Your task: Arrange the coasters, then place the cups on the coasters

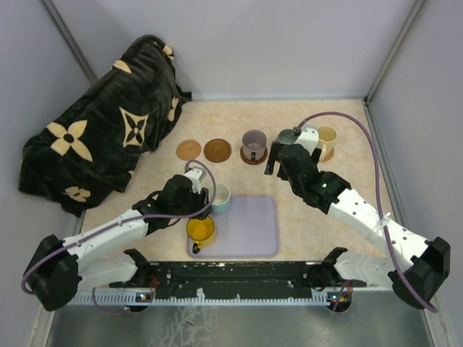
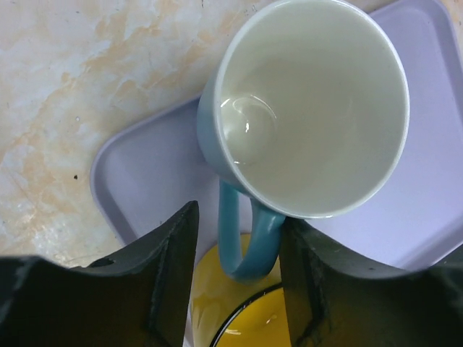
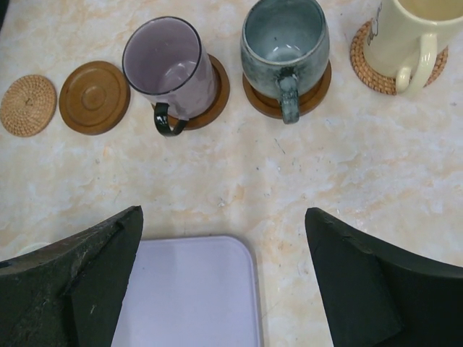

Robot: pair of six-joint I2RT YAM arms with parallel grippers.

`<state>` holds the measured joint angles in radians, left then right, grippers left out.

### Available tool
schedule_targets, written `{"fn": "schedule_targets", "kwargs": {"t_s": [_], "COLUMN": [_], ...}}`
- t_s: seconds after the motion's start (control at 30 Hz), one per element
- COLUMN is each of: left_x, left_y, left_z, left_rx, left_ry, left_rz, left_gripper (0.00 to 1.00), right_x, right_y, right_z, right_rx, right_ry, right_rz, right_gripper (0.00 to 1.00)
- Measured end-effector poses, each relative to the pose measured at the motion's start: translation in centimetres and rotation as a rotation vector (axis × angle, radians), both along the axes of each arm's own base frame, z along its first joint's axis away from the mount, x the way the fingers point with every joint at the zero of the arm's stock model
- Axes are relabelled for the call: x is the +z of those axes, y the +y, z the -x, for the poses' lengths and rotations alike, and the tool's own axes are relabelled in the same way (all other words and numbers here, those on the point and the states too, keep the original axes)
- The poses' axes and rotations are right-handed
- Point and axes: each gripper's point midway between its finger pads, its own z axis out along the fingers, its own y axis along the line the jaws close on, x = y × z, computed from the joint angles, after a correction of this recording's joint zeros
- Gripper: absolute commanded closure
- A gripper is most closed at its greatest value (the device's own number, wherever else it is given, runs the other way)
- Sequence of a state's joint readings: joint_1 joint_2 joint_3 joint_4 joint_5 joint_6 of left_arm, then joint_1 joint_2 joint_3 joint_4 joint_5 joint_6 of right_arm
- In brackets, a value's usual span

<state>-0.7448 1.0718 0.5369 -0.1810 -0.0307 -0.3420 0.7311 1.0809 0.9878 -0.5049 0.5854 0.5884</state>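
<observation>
My left gripper (image 2: 239,218) straddles the blue handle (image 2: 242,242) of the white and light blue cup (image 2: 311,108) (image 1: 219,196) on the lavender tray (image 2: 145,173). One finger touches the handle, the other stands a little apart. A yellow cup (image 2: 246,318) (image 1: 200,230) sits just below. My right gripper (image 3: 223,213) (image 1: 278,163) hangs open and empty over the table. In a row stand a mauve cup (image 3: 166,69), a grey-green cup (image 3: 283,43) and a cream cup (image 3: 405,36), each on a coaster. A woven tan coaster (image 3: 27,105) and a brown coaster (image 3: 94,97) lie bare.
A black bag with a tan flower pattern (image 1: 101,144) lies at the back left, close to the bare coasters. The tray (image 1: 249,231) sits at the near middle between the arms. Grey walls close the table on three sides.
</observation>
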Motion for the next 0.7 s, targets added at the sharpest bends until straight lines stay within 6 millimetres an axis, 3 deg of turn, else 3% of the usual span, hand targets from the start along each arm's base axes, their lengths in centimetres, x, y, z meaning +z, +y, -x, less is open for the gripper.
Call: {"fn": "schedule_targets", "kwargs": {"t_s": [0.13, 0.3, 0.53, 0.7], "left_x": [-0.6, -1.4, -1.1, -1.0], "left_y": [-0.4, -0.9, -2.0, -1.8], "left_z": [-0.2, -0.3, -0.4, -0.4], "left_rx": [-0.012, -0.03, -0.055, -0.044], "left_ry": [0.01, 0.028, 0.021, 0.014], "left_rz": [-0.009, -0.016, 0.012, -0.006], "left_gripper": [0.62, 0.84, 1.0, 1.0], "right_x": [-0.6, -1.5, -2.8, -3.0], "right_y": [-0.3, -0.7, -1.2, -1.2], "right_z": [0.4, 1.0, 1.8, 1.9], "right_rx": [-0.005, -0.012, -0.02, -0.02], "right_ry": [0.013, 0.027, 0.057, 0.064], "right_rz": [0.0, -0.001, -0.001, -0.008], "right_gripper": [0.06, 0.06, 0.06, 0.06]}}
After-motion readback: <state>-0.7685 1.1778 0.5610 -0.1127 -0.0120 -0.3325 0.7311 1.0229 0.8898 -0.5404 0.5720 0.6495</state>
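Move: The middle of the light-blue cup lies about 5 cm ahead of the left hand, 5 cm to its right and 2 cm lower, with the handle already close to the fingers. The yellow cup is some 6 cm back and 1 cm left; the empty brown coaster about 19 cm ahead and 4 cm right, 6 cm lower. From the right hand the blue cup is roughly 22 cm left, 5 cm back and 17 cm down. Left hand shifts 2 cm right, sinking, and pinches the cup's handle; right hand lowers 3 cm, drawing back. ##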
